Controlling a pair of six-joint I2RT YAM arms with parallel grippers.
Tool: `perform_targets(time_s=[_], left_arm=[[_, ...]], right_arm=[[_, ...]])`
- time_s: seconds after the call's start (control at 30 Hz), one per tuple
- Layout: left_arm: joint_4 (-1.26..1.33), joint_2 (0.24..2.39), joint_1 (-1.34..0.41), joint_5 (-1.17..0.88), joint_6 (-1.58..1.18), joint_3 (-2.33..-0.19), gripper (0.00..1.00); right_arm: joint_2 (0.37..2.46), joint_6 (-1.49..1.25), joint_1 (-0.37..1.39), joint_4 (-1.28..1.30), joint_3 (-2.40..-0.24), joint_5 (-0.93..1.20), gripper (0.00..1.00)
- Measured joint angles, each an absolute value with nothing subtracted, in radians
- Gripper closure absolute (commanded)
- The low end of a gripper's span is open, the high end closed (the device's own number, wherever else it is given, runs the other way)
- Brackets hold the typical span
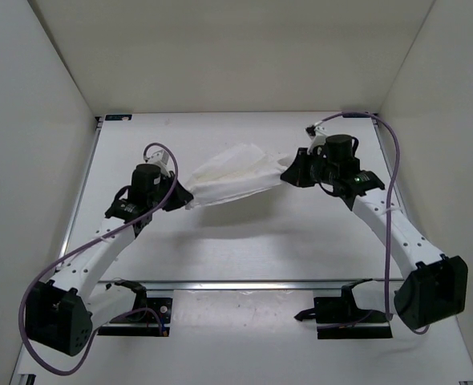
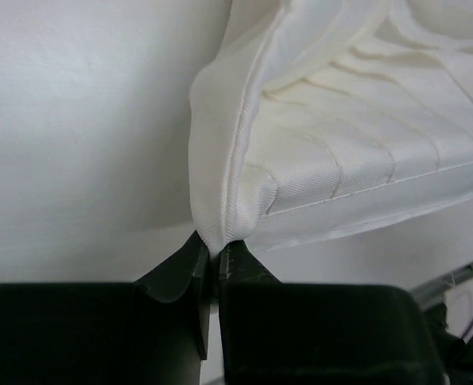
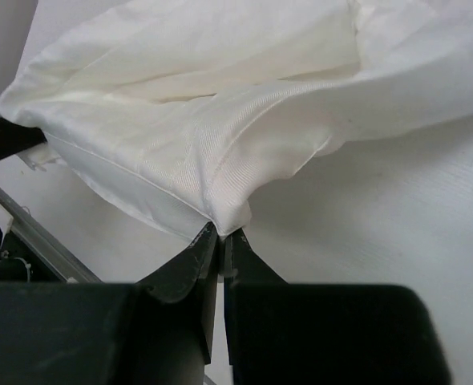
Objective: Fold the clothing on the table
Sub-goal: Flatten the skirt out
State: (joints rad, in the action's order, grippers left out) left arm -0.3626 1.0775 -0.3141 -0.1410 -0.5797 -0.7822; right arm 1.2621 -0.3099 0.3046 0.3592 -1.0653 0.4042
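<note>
The white pleated clothing (image 1: 233, 178) hangs stretched between my two grippers above the table (image 1: 244, 241). My left gripper (image 1: 185, 196) is shut on the garment's left corner; in the left wrist view the hemmed corner (image 2: 214, 233) sits pinched between the black fingertips (image 2: 216, 250), and the ridged cloth (image 2: 357, 160) spreads up and right. My right gripper (image 1: 291, 170) is shut on the opposite end; the right wrist view shows the cloth's edge (image 3: 224, 220) clamped at the tips (image 3: 222, 237), with the rest of the fabric (image 3: 212, 104) billowing away.
White walls (image 1: 36, 160) close in the table on the left, right and back. A silver rail (image 1: 244, 284) crosses the near side, with both arm bases (image 1: 148, 309) just nearer than it. Purple cables (image 1: 393, 208) loop beside each arm.
</note>
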Motion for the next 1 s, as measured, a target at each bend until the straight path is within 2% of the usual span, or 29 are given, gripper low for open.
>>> perform_targets(time_s=[0.23,0.43,0.53,0.57,0.73,0.8,0.9,1.0], left_arm=[[-0.348,1.099,-0.410,-0.238,-0.759,-0.537,1.00],[-0.355,1.129,-0.430,-0.273,-0.791,-0.582,1.00],[-0.332,1.188,-0.399,-0.291,-0.753,-0.706,1.00],[-0.335,1.229,-0.387,-0.292,-0.730,-0.780,1.00],[-0.361,1.512,-0.355,-0.194,-0.570,-1.443,1.00],[-0.295,1.519,-0.357,-0.128,-0.515,-1.583,1.00],[-0.214,1.384,-0.348,-0.133,-0.506,-1.527,1.00],[-0.170,1.195,-0.317,-0.161,-0.510,-1.281,1.00]], right_arm=[[1.192,-0.334,0.287,0.483,-0.822,0.428,1.00],[1.166,-0.331,0.200,0.566,-0.773,0.476,1.00],[1.212,-0.307,0.154,0.583,-0.877,0.486,1.00],[1.264,-0.287,0.147,0.611,-0.970,0.471,1.00],[1.629,-0.199,0.143,0.691,-1.695,0.321,1.00],[1.697,-0.185,0.141,0.632,-1.909,0.301,1.00],[1.594,-0.170,0.162,0.570,-1.896,0.294,0.99],[1.397,-0.172,0.196,0.497,-1.649,0.341,1.00]])
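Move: The left hand still pinches one near corner of the skirt; its rumpled middle lies about 9 cm ahead, 13 cm right and some 7 cm below. The right gripper, on the other near corner, is roughly 25 cm to the left hand's right and 6 cm farther out. From the right hand the skirt's middle is some 3 cm ahead, 12 cm left and 13 cm below. The table's far edge runs roughly 28 cm straight ahead of the left hand, 24 cm of the right. Down and back first, both hands together by some 10 cm each way, then a fast whip forward and steeply up, 30 cm or more in height, towards the table's far side, easing back about 5 cm at the top. The wrists dip, then tip well upward; both grippers keep their pinch on the skirt's near corners. ##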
